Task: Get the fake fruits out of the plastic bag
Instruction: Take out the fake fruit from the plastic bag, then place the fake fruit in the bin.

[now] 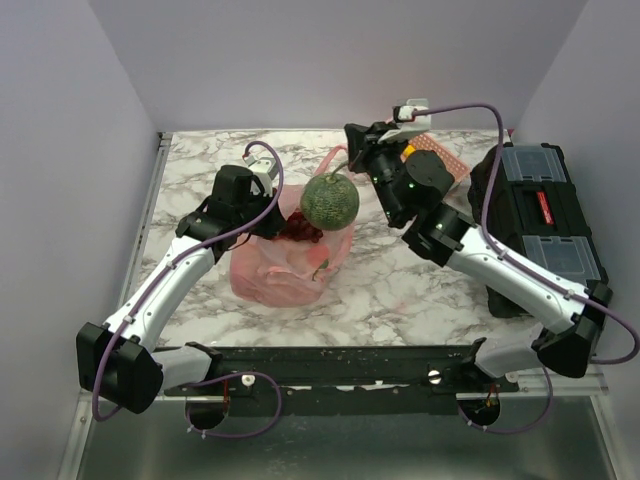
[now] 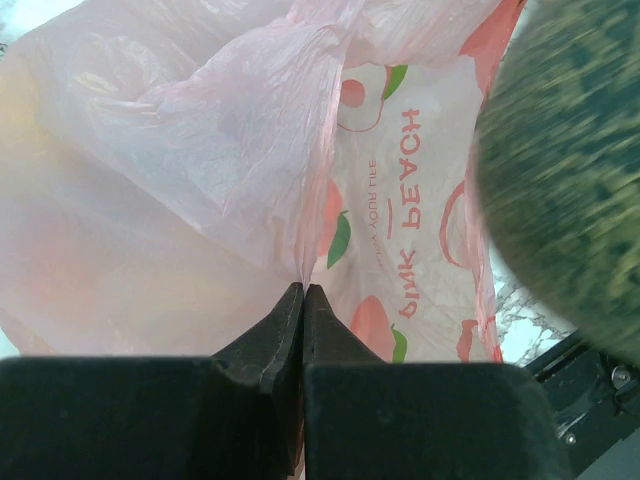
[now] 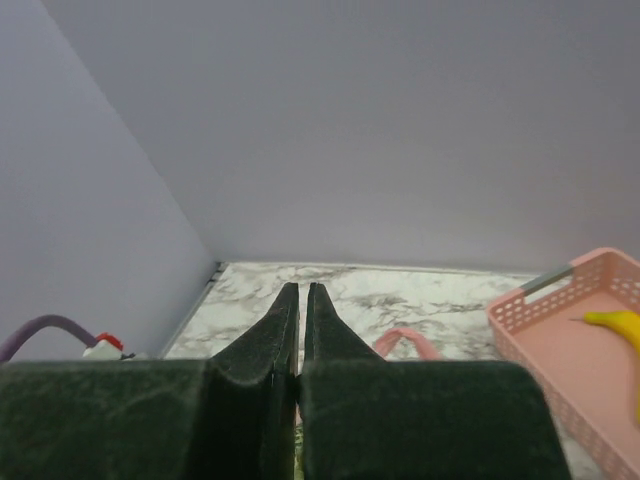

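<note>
The translucent pink plastic bag (image 1: 285, 270) lies at the middle of the marble table, its printed side filling the left wrist view (image 2: 200, 180). My left gripper (image 1: 270, 205) is shut on a fold of the bag's rim (image 2: 303, 287). A dull green melon (image 1: 330, 200) hangs over the bag's mouth and looms at the right of the left wrist view (image 2: 570, 180). My right gripper (image 1: 350, 160) is shut just above the melon at its stem, and its closed tips (image 3: 302, 288) point at the back wall. A dark red grape bunch (image 1: 298, 228) shows in the bag's opening.
A rigid pink lattice basket (image 1: 445, 158) stands at the back right and holds a yellow banana (image 3: 615, 325). A black toolbox (image 1: 540, 215) sits along the right edge. One loop handle of the bag (image 3: 405, 340) stands up above its rim.
</note>
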Motion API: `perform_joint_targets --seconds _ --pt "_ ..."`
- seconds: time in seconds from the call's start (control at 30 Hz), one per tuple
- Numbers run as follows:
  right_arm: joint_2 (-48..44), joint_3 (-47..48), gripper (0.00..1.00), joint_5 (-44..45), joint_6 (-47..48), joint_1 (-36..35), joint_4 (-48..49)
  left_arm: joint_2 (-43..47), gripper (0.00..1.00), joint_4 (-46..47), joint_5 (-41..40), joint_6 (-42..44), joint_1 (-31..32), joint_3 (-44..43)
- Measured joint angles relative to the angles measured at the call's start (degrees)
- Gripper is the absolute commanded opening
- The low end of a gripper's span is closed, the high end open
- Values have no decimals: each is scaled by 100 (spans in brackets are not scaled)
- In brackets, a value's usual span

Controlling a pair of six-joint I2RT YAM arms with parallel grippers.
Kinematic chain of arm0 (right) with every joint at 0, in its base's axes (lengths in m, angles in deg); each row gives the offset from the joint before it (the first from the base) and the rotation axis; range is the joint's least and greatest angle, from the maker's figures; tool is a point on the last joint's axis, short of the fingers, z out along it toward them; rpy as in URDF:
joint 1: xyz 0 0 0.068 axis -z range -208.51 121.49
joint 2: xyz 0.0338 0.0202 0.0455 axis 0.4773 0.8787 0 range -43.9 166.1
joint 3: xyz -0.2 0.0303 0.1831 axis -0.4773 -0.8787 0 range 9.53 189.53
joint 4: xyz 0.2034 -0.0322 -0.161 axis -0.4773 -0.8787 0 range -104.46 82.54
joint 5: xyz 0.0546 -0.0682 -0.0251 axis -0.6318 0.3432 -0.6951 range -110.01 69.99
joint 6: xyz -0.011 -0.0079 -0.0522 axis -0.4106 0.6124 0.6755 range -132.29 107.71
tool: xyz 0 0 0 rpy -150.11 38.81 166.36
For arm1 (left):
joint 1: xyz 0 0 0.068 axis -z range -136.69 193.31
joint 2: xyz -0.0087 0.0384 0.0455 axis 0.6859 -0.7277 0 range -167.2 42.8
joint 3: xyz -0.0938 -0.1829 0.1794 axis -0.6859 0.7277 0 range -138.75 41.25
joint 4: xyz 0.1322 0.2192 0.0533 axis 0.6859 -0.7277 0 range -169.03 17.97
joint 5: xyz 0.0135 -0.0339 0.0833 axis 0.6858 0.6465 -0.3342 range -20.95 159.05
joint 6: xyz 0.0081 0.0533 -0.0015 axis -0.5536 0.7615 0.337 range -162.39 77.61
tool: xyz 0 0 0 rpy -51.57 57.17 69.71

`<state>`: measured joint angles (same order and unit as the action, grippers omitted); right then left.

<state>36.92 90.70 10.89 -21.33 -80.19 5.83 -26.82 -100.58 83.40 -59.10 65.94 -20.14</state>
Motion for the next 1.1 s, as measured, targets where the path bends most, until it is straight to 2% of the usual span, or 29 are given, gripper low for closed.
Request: perform_joint_targets --seconds 0.23,0.5,0.77,1.1 --pt "-876 -667 1 1016 568 184 168 4 0 -17 -2 20 0 0" --pt "-1069 -1303 1 1274 584 1600 153 9 0 -28 0 20 0 0" --pt "-144 -920 1 1237 654 2439 116 59 0 -17 26 59 0 0" --pt "1722 507 1 1235 1419 3012 308 116 0 20 249 153 0 0"
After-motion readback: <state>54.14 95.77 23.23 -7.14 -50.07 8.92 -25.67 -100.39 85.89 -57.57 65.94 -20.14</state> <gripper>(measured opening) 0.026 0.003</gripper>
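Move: My closed right fingers already hold the fake melon by its stem, about 12 cm below them and slightly left. The pink basket's middle is roughly 25 cm ahead, 20 cm to the right and 40 cm below my right hand, with the banana lying in it. The open bag is some 13 cm to my right hand's left, 3 cm back and 35 cm down, the grapes inside about 4 cm ahead of that hand. From my left hand, the basket is about 30 cm ahead, 34 cm right and 17 cm down. With the melon hanging from its stem, I swing my right hand quickly to the right, away from the bag, then curve forward and down to the basket: about 23 cm right, 17 cm forward and 9 cm down overall. The wrist turns roughly 45 degrees clockwise and rolls its left side down; my grip stays shut. My left hand keeps pinching the bag's rim, nearly still. ##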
